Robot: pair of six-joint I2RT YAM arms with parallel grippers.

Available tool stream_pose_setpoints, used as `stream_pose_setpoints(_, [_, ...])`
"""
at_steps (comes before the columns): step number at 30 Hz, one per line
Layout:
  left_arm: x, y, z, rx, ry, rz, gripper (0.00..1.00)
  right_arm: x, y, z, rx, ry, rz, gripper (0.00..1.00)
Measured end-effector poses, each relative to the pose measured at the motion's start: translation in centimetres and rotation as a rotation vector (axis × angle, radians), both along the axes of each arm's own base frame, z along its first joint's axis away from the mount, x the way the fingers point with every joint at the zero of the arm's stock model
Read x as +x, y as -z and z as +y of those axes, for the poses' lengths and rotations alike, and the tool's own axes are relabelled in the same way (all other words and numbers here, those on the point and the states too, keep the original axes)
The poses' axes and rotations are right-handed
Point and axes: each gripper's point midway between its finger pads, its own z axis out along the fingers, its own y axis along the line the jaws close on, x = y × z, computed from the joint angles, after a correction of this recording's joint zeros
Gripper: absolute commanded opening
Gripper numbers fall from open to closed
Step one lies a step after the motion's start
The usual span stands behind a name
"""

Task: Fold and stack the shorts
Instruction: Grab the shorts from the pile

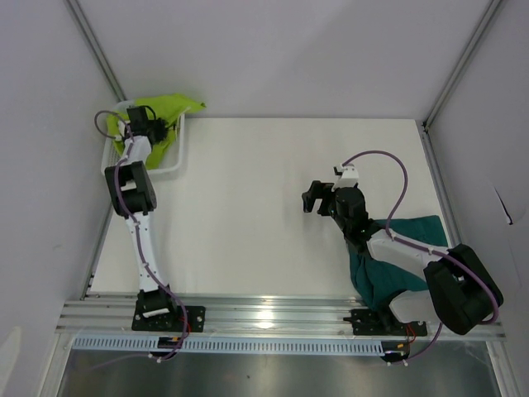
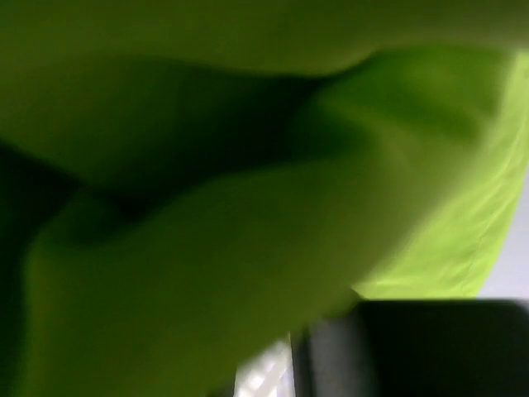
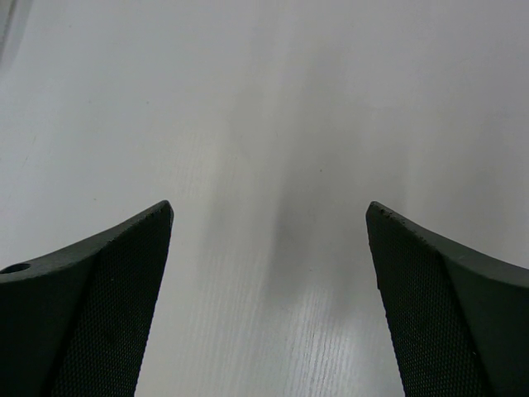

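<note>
The lime yellow-green shorts lie bunched in the white mesh basket at the table's far left corner. My left gripper is down in the basket, pressed into them. In the left wrist view the lime shorts fill the blurred frame, and only one dark finger shows at the lower right, so the jaws' state is hidden. The dark teal shorts lie at the near right, partly under the right arm. My right gripper hovers open over bare table, left of them, and its fingers stand wide apart with nothing between.
The basket's near rim and the left wall stand close around the left arm. Grey side walls and metal frame posts border the white table. An aluminium rail with the arm bases runs along the near edge.
</note>
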Motion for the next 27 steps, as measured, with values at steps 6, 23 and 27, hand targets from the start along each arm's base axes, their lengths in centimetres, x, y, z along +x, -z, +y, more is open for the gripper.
stream_pose_setpoints(6, [1.8,-0.6,0.8,0.0,0.009,-0.113,0.0,0.0,-0.1,-0.1,0.0,0.002,-0.002,1.0])
stream_pose_setpoints(23, [-4.3,-11.2,-3.7,0.123,0.128,-0.215,0.0,-0.2,0.2,0.4,-0.001,-0.031,0.006,1.0])
stream_pose_setpoints(27, [-5.9,-18.9,-5.8,0.196,0.168,-0.339,0.0,-0.3,0.2,0.5,0.0,-0.038,0.007,0.99])
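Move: The left hand is already down among the lime shorts in the white basket, its half-shut fingers at cloth. The pile's middle lies about 3 cm to its left, 1 cm back and 2 cm below. The basket's middle is some 6 cm left, 4 cm back and 4 cm down, and its right rim some 6 cm to the right, about 2 cm back. From the right hand the shorts lie roughly 32 cm ahead, 55 cm left and 8 cm below. The left fingers finish closing and pinch the lime shorts as the hand noses about 2 cm farther forward. Keeping that pinch, the hand then draws back and to the right, slowly at first, and climbs ever faster to nearly 20 cm above the grasp, its fingers tipping up some 20 degrees towards level. ##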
